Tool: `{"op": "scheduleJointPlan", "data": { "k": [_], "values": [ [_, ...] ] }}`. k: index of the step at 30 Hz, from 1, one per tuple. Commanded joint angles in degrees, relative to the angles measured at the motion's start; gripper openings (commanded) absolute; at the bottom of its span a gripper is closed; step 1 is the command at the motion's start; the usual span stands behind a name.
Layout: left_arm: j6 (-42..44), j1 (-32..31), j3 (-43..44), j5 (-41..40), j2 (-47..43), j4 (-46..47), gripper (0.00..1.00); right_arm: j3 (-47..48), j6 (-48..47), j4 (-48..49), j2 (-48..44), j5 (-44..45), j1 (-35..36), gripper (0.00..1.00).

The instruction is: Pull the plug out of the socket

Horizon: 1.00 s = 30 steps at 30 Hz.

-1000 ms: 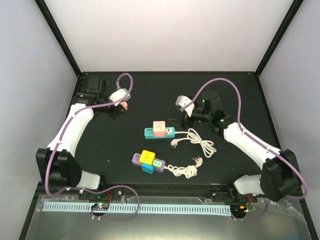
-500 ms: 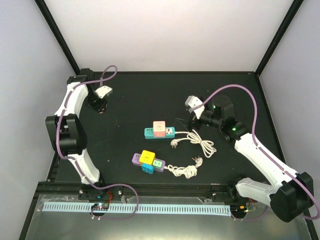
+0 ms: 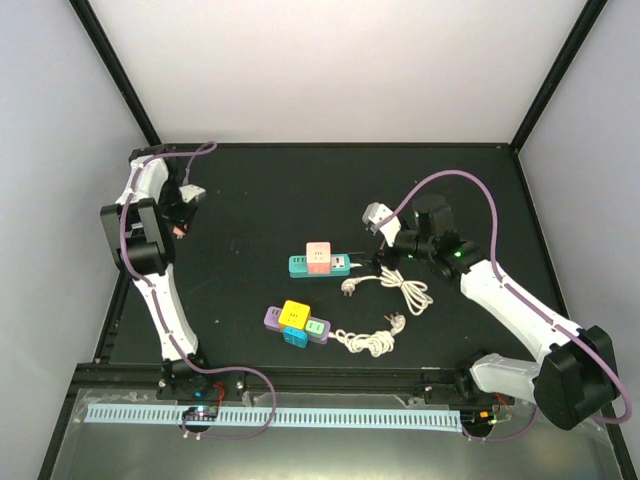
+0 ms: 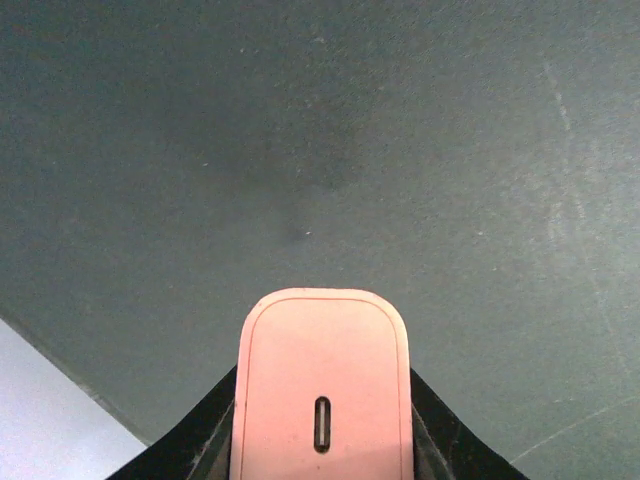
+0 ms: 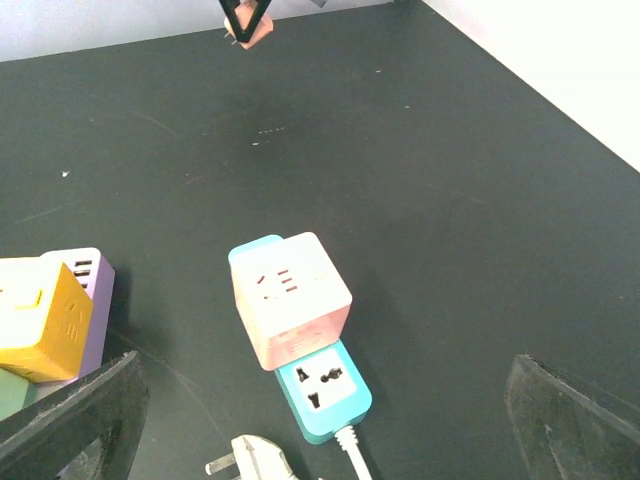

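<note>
My left gripper is shut on a pink plug with a narrow slot in its face, its black fingers pressing both sides. In the top view that gripper hangs over the far left of the black table, well away from the teal socket strip. The right wrist view shows the pink plug small at the top edge. My right gripper stands open just above the teal socket strip, which carries a pink cube adapter; one teal outlet is bare.
A purple strip with yellow and blue blocks lies nearer the front. Two coiled white cords lie right of the strips, and a loose white cord plug lies beside the teal strip. The left wall is close to the left arm.
The left arm has swung back and left toward the far-left edge, carrying the pink plug. The right arm has shifted slightly toward the teal strip, jaws still open.
</note>
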Motion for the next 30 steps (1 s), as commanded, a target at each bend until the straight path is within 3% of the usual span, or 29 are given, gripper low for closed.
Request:
{"op": "scheduleJointPlan", "data": {
  "k": [1,16,30],
  "values": [
    [0.66,0.34,3.30,-4.06,1.87,-2.82,0.14,-0.30,-0.20,-0.06,0.57,-2.39,-0.32,1.00],
    [2.46,1.11,4.73,-2.37,7.38,-5.18,0.19,1.02,-0.31,-1.35,3.85,-4.05,-0.32,1.00],
    [3.81,1.11,7.53,0.10,7.63,-6.44,0.54,1.51,-0.39,-1.96,5.02,-5.33,-0.32,1.00]
  ]
}}
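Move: The left gripper, pointing down, already holds the pink plug; bare table for it lies right beneath, some 6 cm below the fingers. The pink socket cube is about 33 cm to the right and 8 cm back, on the teal strip just under it; the yellow block is about 28 cm right and 22 cm back. From the empty right gripper, that table spot lies some 43 cm left, 11 cm ahead and 21 cm lower, the pink socket cube about 10 cm left, 3 cm ahead and 14 cm lower. Lower the left gripper about 3.5 cm to the bare table with the plug still pinched, easing about 1 cm back and left and tilting some 8 degrees. Then open the fingers to let go of the plug, starting to lift and edge forward slightly. Meanwhile sink the open, empty right gripper about 3 cm towards the pink socket cube, touching nothing. ##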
